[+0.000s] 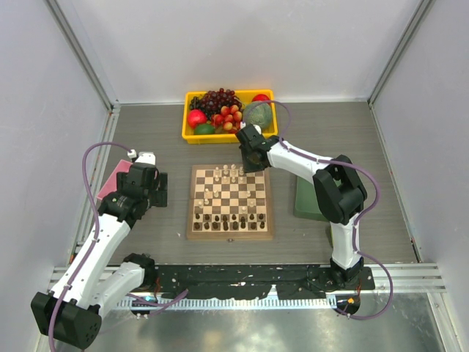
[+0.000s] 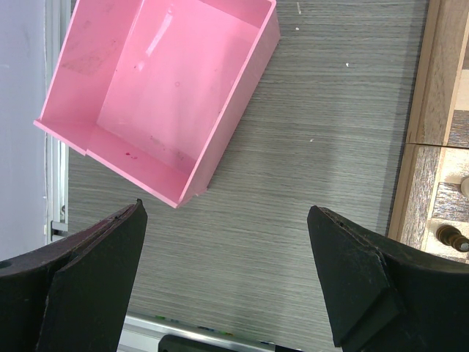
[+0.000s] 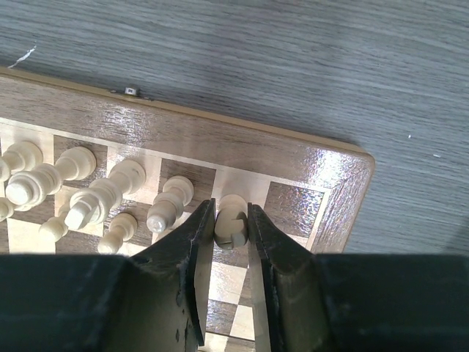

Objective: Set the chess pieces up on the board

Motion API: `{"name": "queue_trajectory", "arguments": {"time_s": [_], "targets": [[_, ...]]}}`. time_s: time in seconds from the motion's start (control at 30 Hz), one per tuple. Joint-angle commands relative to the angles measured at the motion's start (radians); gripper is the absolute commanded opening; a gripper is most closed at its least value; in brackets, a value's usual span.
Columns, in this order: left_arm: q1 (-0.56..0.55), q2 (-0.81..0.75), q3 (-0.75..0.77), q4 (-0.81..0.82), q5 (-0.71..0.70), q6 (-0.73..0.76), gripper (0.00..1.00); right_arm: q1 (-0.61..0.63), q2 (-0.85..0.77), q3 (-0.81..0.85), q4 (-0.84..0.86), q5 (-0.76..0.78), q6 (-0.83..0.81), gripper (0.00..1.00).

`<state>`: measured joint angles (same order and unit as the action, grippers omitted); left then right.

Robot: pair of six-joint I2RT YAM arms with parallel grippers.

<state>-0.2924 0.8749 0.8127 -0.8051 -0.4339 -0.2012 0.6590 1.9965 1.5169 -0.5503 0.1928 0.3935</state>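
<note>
The board (image 1: 192, 233) lies in the middle of the table. Dark brown chess pieces (image 1: 227, 218) fill its near rows and cream-white ones (image 1: 226, 174) stand at its far side. My right gripper (image 3: 231, 220) is opening around a cream-white piece (image 3: 233, 207) with a notched top, over the far row one square in from the board's (image 3: 242, 150) corner, next to other cream pieces (image 3: 171, 203). The top view shows this gripper (image 1: 249, 163) at the board's far right. My left gripper (image 2: 226, 220) hangs wide open and empty over bare table left of the board.
A yellow crate (image 1: 187, 133) of fruit stands behind the board. A pink tray (image 2: 168, 81) sits empty at the far left, close to my left gripper. A green tray (image 1: 303, 204) lies right of the board, partly under the right arm. The board's edge (image 2: 429, 73) shows at the right of the left wrist view.
</note>
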Motion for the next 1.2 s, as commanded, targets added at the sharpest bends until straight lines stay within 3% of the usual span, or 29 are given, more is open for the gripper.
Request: {"name": "queue_trajectory", "arguments": {"time_s": [0.0, 0.37, 0.83, 1.17], "targets": [[0.004, -0.008, 0.023, 0.011, -0.002, 0.008, 0.99, -0.004, 0.002, 0.043, 0.026, 0.02, -0.01, 0.29], [0.004, -0.008, 0.023, 0.009, 0.001, 0.006, 0.99, -0.004, -0.001, 0.042, 0.024, 0.016, -0.012, 0.34], [0.004, -0.007, 0.023, 0.01, 0.003, 0.006, 0.99, -0.004, -0.166, -0.037, 0.036, 0.034, 0.001, 0.67], [0.004, -0.004, 0.025, 0.009, 0.003, 0.006, 0.99, 0.05, -0.358, -0.231, 0.056, -0.007, 0.065, 0.68]]}}
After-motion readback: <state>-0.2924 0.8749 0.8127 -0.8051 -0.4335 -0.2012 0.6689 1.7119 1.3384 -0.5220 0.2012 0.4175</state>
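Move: My right hand still has a white piece between its fingers, standing on a light square of the far rank, its middle a centimetre or so below the hand point. Level with it, about 3 cm left is the next white piece and some 5 cm left a taller one. A white pawn stands roughly 3 cm left and 2 cm nearer. From my left hand that held piece lies some 31 cm right, 13 cm ahead and 11 cm below. I hold my right hand still over the far rank and spread its fingers from their grip until they stand clear of the white piece, at about two thirds open. Then I lift about 6 cm, quickening, and draw back some 3 cm and slightly right, away from the piece and above the board's right side. ##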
